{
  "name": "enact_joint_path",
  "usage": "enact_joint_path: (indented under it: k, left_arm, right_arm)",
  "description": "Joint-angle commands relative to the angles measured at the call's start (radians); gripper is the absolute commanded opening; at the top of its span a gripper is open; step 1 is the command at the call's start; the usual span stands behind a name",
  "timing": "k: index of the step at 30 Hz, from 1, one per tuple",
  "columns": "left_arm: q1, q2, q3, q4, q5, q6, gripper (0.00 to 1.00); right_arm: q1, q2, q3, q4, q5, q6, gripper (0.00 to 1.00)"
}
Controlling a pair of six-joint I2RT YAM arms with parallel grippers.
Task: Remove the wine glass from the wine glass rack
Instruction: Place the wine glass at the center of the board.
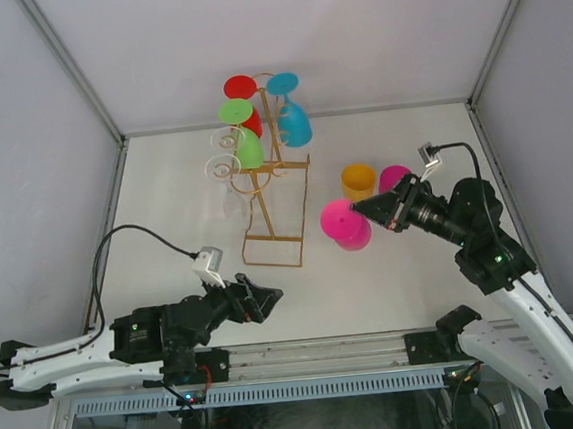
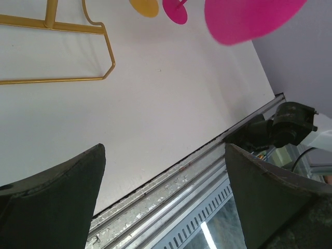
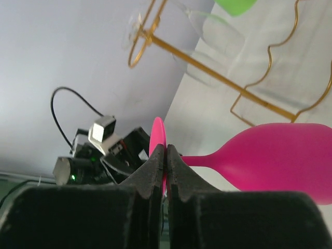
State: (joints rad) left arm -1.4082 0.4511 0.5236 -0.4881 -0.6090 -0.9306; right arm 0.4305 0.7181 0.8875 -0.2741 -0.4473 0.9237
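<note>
My right gripper (image 1: 359,208) (image 3: 165,151) is shut on the round foot of a pink wine glass (image 1: 339,222) (image 3: 280,161). It holds the glass upside down above the table, right of the gold wire wine glass rack (image 1: 267,181) (image 3: 207,69) and apart from it. From the left wrist the glass's bowl shows as a big pink shape (image 2: 249,18) at the top. Red, green, blue and clear glasses still hang on the rack. My left gripper (image 1: 271,298) (image 2: 164,155) is open and empty, low over the table's front edge.
A yellow glass (image 1: 358,180) (image 2: 144,6) and a magenta glass (image 1: 394,177) (image 2: 176,10) stand on the table behind the held one. The rack's rectangular base loop (image 2: 62,26) lies ahead of the left gripper. A metal rail (image 2: 171,192) runs along the front edge.
</note>
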Motion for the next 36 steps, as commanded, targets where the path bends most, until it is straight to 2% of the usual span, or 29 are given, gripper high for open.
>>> enact_joint_path:
  k: [1,11,16,22,27,33,36]
  left_arm:
    - [0.018,-0.034,-0.025,0.087,-0.025,-0.076,1.0]
    - [0.031,-0.157,-0.158,0.481,0.092,-0.072,0.97]
    - [0.032,-0.096,-0.118,0.503,0.136,-0.058,0.94]
    - [0.032,0.06,-0.045,0.574,0.241,-0.042,0.93]
    - [0.036,0.163,-0.006,0.62,0.284,-0.051,0.84]
    - [0.052,0.195,-0.004,0.701,0.352,-0.048,0.79]
    - [0.055,0.209,-0.01,0.708,0.368,-0.059,0.72]
  right_arm:
    - [0.044,-0.079,-0.087,0.084,-0.047,0.029,0.0]
    - [0.144,-0.193,-0.309,0.177,-0.011,0.036,0.0]
    - [0.195,-0.186,-0.334,0.243,0.003,0.03,0.0]
    - [0.251,-0.146,-0.334,0.315,0.013,0.017,0.0]
    - [0.287,-0.12,-0.334,0.34,0.011,0.004,0.0]
    - [0.308,-0.109,-0.334,0.356,-0.016,-0.005,0.0]
    - [0.314,-0.11,-0.334,0.369,-0.033,-0.007,0.0]
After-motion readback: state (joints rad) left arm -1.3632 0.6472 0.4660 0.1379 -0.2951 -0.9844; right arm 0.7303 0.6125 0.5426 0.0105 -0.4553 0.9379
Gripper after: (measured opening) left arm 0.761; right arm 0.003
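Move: The left hand, open and empty, has the hanging pink wine glass about 16 cm to its right, 8 cm ahead and 8 cm above. The right hand already pinches that glass by its foot; the left gripper it is taken to lies about 18 cm to its left, 10 cm back and 15 cm lower. From the right hand, the standing orange glass is some 13 cm ahead, 4 cm right and 27 cm below, and the rack's near bar 17 cm left, 3 cm ahead and 33 cm below. Keeping its pinch on the upside-down pink glass's foot, the right hand brings it back about 7 cm and down some 8.5 cm, then rises slightly, drifting 5 cm left towards the left gripper and turning counter-clockwise. The left hand first rises, then reaches right to meet the foot, about 8.5 cm in all, rolling right side up and narrowing its fingers by a quarter. ##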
